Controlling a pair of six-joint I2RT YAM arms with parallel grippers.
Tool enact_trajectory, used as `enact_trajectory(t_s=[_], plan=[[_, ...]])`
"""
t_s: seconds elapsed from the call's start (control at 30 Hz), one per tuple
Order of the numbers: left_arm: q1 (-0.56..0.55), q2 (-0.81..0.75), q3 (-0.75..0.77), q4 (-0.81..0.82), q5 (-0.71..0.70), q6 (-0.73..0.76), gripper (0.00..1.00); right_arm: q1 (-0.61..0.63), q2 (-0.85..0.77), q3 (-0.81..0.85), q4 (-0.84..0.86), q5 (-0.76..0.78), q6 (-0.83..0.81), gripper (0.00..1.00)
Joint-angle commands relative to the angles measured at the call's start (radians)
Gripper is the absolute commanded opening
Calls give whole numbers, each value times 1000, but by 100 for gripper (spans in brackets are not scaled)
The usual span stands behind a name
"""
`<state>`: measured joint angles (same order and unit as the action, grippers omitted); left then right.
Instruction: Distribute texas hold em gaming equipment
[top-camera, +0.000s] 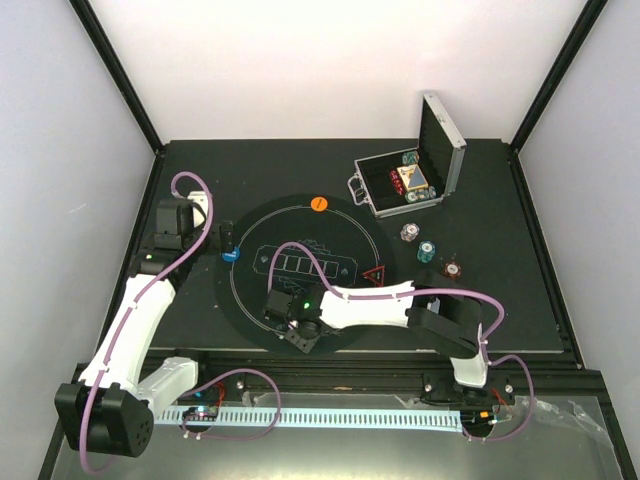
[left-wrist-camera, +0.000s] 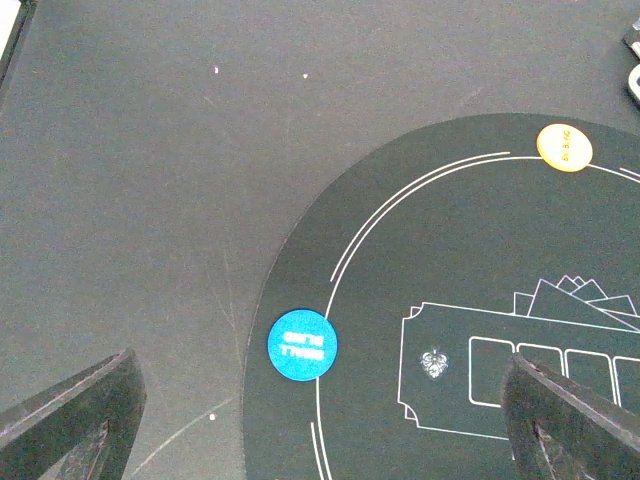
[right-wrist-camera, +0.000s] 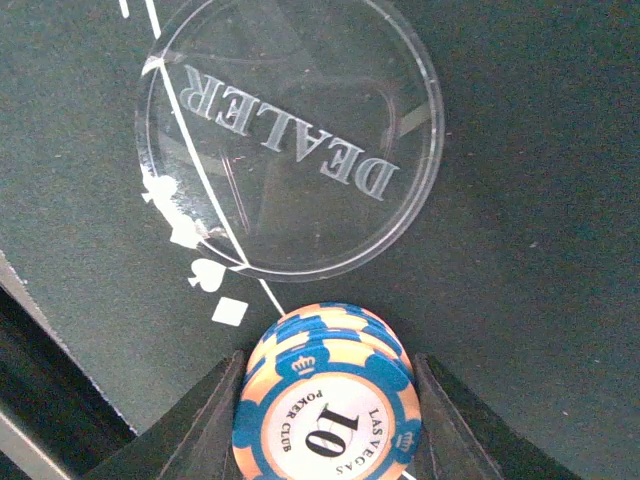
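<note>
My right gripper (right-wrist-camera: 328, 372) is shut on a short stack of orange-and-blue poker chips (right-wrist-camera: 330, 425) marked "10", held just above the round black mat (right-wrist-camera: 520, 200). A clear round dealer button (right-wrist-camera: 290, 140) lies on the mat just beyond the stack. In the top view this gripper (top-camera: 300, 335) is over the mat's near edge. My left gripper (left-wrist-camera: 320, 385) hangs open over the mat's left rim, above a blue disc (left-wrist-camera: 302, 345) (top-camera: 231, 254). An orange disc (left-wrist-camera: 564, 146) (top-camera: 319, 203) lies at the mat's far rim. A red triangle marker (top-camera: 376, 276) lies on the mat's right side.
An open silver case (top-camera: 445, 150) with chips and cards inside stands at the back right. Three small chip stacks, white (top-camera: 408, 232), teal (top-camera: 428, 251) and red-brown (top-camera: 452, 268), sit on the table between the case and the mat.
</note>
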<state>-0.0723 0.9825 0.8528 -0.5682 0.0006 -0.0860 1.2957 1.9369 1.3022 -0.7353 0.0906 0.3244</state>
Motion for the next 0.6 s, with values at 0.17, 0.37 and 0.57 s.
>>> enact_trajectory(t_s=[0.17, 0.37, 0.57], plan=[[7, 0, 8, 7, 8, -1, 99, 19, 15, 18, 7, -6, 20, 51], [6, 2, 9, 5, 9, -1, 99, 20, -41, 1, 3, 4, 21, 76], [6, -7, 10, 7, 12, -1, 99, -12, -191, -6, -38, 20, 27, 84]])
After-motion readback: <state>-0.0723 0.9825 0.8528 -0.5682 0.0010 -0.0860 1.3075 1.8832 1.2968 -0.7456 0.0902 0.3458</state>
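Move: The chip stack is already held upright between the right hand's fingers, at or just above the mat. The clear dealer button lies about 3 cm ahead and 4 cm to the left of that hand, some 2 cm lower. Farther off are the red triangle, roughly 17 cm ahead and 17 cm right, and the blue small blind button, about 22 cm ahead and 17 cm left. From the left hand the stack is about 18 cm back, 19 cm right and 18 cm below. Easing down and back by barely half a centimetre, the right hand sets the chip stack on the mat beside the dealer button. It then holds still while its fingers open from under half to about four-fifths, letting go of the stack, and at the end lifts nearly straight up about 2 cm, clear of the chips. ##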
